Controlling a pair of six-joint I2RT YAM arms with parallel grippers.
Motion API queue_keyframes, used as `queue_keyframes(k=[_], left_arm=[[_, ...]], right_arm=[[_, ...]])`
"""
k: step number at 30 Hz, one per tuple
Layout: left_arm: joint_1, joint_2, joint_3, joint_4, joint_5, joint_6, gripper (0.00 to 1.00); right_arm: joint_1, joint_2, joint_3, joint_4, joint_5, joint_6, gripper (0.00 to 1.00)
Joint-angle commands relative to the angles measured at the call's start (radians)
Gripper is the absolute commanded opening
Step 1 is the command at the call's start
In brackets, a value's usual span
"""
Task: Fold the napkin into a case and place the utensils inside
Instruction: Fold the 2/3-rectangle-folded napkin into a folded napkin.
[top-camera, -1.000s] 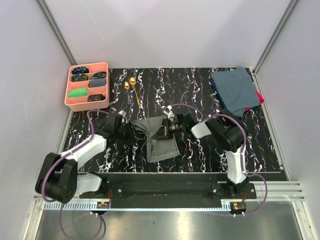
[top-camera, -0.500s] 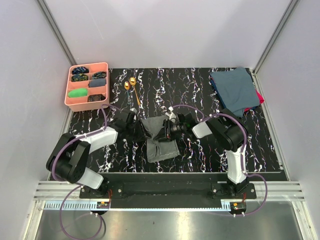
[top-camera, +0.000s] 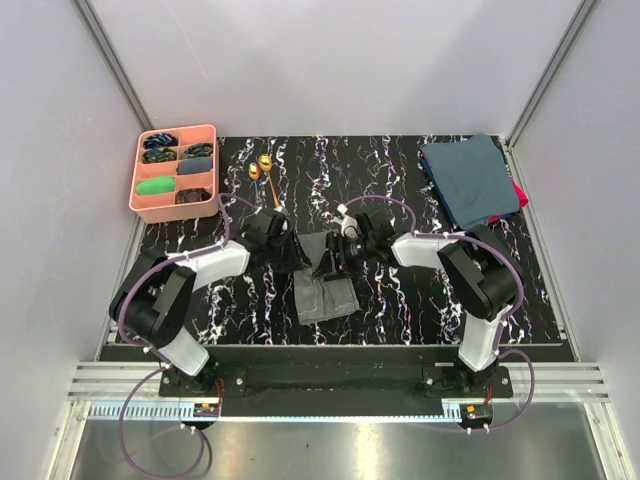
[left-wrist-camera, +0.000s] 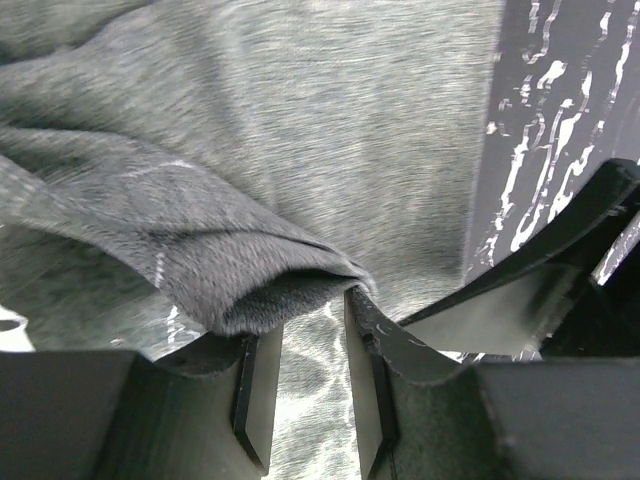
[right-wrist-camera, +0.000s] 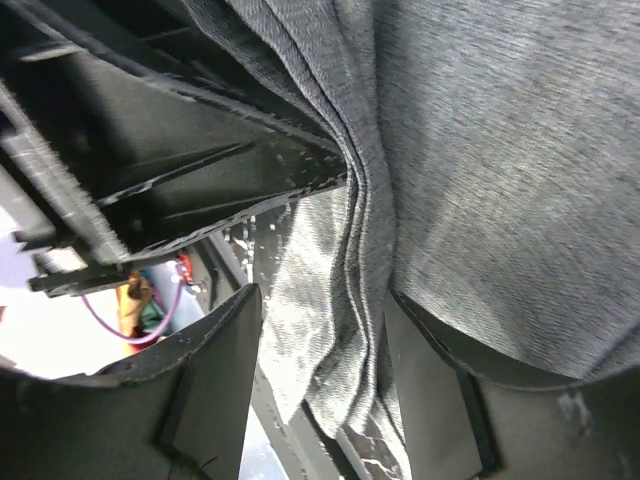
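Note:
The grey napkin (top-camera: 325, 290) lies folded into a narrow strip mid-table, its upper end bunched between both grippers. My left gripper (top-camera: 297, 252) meets it from the left. In the left wrist view the jaws (left-wrist-camera: 310, 320) stand apart, and a thick fold of napkin (left-wrist-camera: 300, 120) rests over their tips. My right gripper (top-camera: 335, 258) comes in from the right. Its jaws (right-wrist-camera: 322, 300) are wide, with loose napkin layers (right-wrist-camera: 500, 150) hanging between them, unpinched. Two gold utensils (top-camera: 262, 170) lie on the table behind the left gripper.
A pink compartment tray (top-camera: 206, 170) with small items sits at the back left. A stack of blue-teal cloths (top-camera: 470, 182) lies at the back right. Grey walls close in three sides of the black marbled table (top-camera: 400, 300).
My right gripper has opened and let go of the napkin's edge. My left gripper has moved slightly toward the back and closer to the right one. The left arm has reached further right.

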Motion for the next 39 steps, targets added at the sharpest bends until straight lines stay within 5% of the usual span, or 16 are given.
queue_keyframes(k=[1, 8, 11, 16, 19, 28, 35, 39], left_arm=[[-0.024, 0.025, 0.078, 0.028, -0.044, 0.021, 0.33], [-0.027, 0.071, 0.109, 0.023, -0.039, 0.03, 0.33], [-0.027, 0.089, 0.126, 0.018, -0.041, 0.037, 0.33], [-0.029, 0.102, 0.159, 0.02, -0.027, 0.036, 0.32], [-0.038, 0.094, 0.184, 0.02, -0.022, 0.054, 0.33], [-0.04, 0.085, 0.276, -0.051, 0.047, 0.12, 0.41], [-0.009, -0.145, 0.213, -0.245, -0.201, 0.237, 0.59], [0.061, -0.179, 0.184, -0.336, -0.285, 0.306, 0.59]], right_arm=[[-0.005, -0.01, 0.039, -0.098, 0.049, -0.093, 0.62], [-0.006, 0.042, 0.085, -0.141, 0.112, -0.145, 0.61], [-0.005, 0.05, 0.093, -0.141, 0.114, -0.141, 0.5], [-0.005, 0.061, 0.099, -0.141, 0.111, -0.116, 0.12], [-0.005, 0.055, 0.084, -0.141, 0.149, -0.101, 0.04], [-0.006, 0.039, 0.023, -0.121, 0.252, -0.033, 0.0], [-0.008, 0.048, 0.035, -0.119, 0.243, -0.038, 0.0], [-0.008, 0.045, 0.039, -0.119, 0.243, -0.041, 0.0]])
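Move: Just under the right hand's open fingers lies the free edge of the napkin's folded-over left flap, about 1 cm ahead, 2 cm right and 4 cm below; the napkin's near half lies some 6 cm back, 1 cm right and 5 cm below. From the left hand, whose fingertips are already at the flap farther left, that pinch spot is roughly 4 cm right, 1 cm back and 2 cm below. The gold spoons lie about 19 cm ahead of the left hand, 8 cm left and 4 cm below. Sinking about 4 cm onto the flap's edge and easing some 2 cm to the right, the right hand tips its fingers about 10 degrees steeper, shuts them from wide open and pinches the cloth, then holds still. The left hand first carries on forward and to the right over the napkin, then comes off the flap, rising about 8 cm and swinging back left while its fingers open wider. ##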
